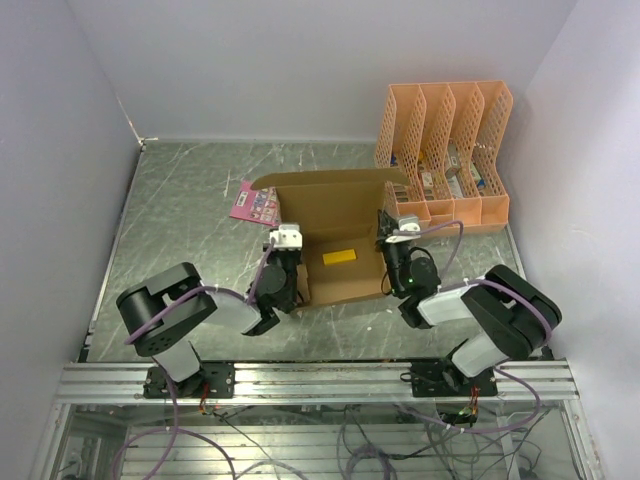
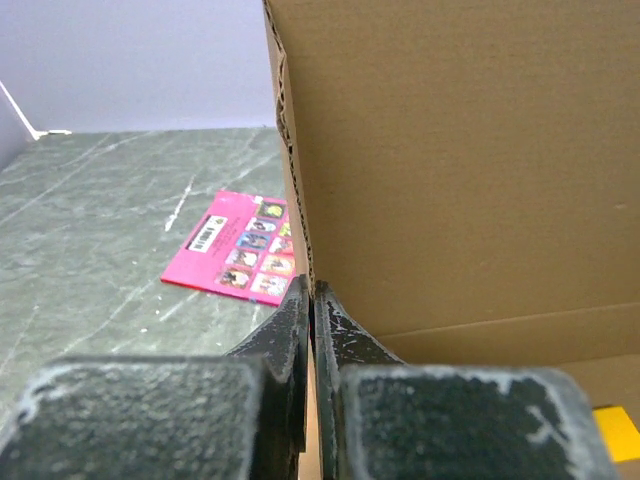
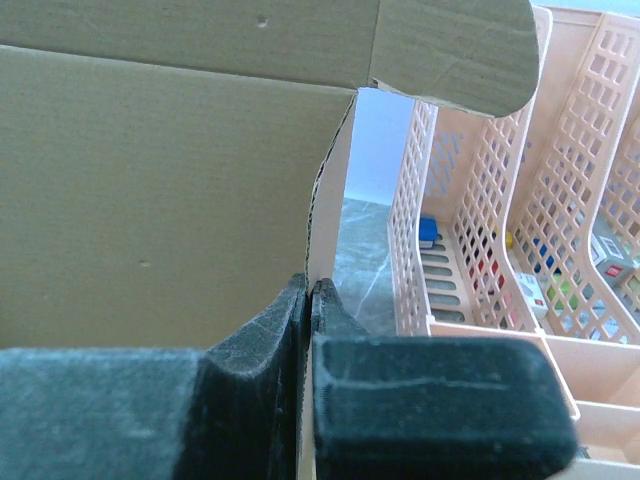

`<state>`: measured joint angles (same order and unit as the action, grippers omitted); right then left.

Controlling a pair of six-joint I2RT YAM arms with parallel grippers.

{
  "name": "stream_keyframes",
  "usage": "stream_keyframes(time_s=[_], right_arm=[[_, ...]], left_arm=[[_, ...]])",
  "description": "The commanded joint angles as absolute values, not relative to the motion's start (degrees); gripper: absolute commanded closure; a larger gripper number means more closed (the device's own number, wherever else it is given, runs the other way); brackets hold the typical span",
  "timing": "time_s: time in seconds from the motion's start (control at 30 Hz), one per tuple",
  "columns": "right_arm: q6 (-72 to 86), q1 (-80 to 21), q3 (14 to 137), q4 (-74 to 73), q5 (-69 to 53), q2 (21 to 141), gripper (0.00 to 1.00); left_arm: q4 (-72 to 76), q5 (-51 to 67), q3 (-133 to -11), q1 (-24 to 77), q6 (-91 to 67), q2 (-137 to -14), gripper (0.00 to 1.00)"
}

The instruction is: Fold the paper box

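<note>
The paper box (image 1: 340,205) of brown cardboard stands partly formed mid-table, its back wall raised and its side walls upright. My left gripper (image 1: 296,262) is shut on the left side wall, and in the left wrist view the fingertips (image 2: 303,300) pinch that wall's thin edge with the box's (image 2: 460,170) inside face to their right. My right gripper (image 1: 388,250) is shut on the right side wall. In the right wrist view the box's (image 3: 150,200) inside face fills the left, and the jaws clamp the wall's edge; a rounded flap (image 3: 460,50) hangs over above.
A small yellow piece (image 1: 338,256) lies on the box floor. A pink printed card (image 1: 254,205) lies on the table by the box's back left corner. An orange lattice file organizer (image 1: 445,150) stands close to the right of the box, near my right gripper.
</note>
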<state>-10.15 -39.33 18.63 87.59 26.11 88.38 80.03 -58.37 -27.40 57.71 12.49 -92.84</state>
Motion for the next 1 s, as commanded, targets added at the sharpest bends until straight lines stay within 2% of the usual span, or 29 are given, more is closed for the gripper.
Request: stream_keyframes(time_s=[0.0, 0.23, 0.5, 0.77, 0.97], right_arm=[[-9.6, -40.9, 16.5, 93.9, 18.8, 86.7, 1.0], [-11.0, -40.7, 13.7, 96.5, 18.5, 87.7, 1.0], [-12.5, -40.3, 12.3, 98.8, 17.5, 88.9, 1.0], [-13.2, -38.5, 9.3, 99.1, 14.6, 86.9, 1.0], [-13.3, -37.1, 7.4, 100.0, 12.5, 86.6, 1.0]], left_arm=[[86.0, -51.5, -25.8, 61.9, 7.0, -91.5, 0.92], [80.9, -50.9, -23.9, 63.1, 0.4, -89.2, 0.81], [70.5, -49.2, -22.3, 63.2, -6.4, -82.8, 0.58], [63.0, -46.6, -19.4, 63.2, -10.1, -75.2, 0.55], [50.1, -40.5, -18.1, 63.2, -13.7, -65.6, 0.54]])
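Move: My left fingers are shut on the lid's left edge, right at the hand point; from there the yellow block lies about 13 cm right, level and some 15 cm down, the pink booklet roughly 12 cm ahead and 8 cm left. My right fingers hold the lid's right edge; from that hand the box's front edge is about 12 cm back and 10 cm left, the orange rack some 18 cm ahead and 18 cm right. I open my left fingers about halfway, freeing the lid's left edge, and draw that hand back about 5 cm and slightly right, dipping briefly before it rises again, while it turns clockwise some 15 degrees and rolls left side down. My right hand keeps its pinch on the right edge, easing down and back about 4 cm towards the box's front edge. ##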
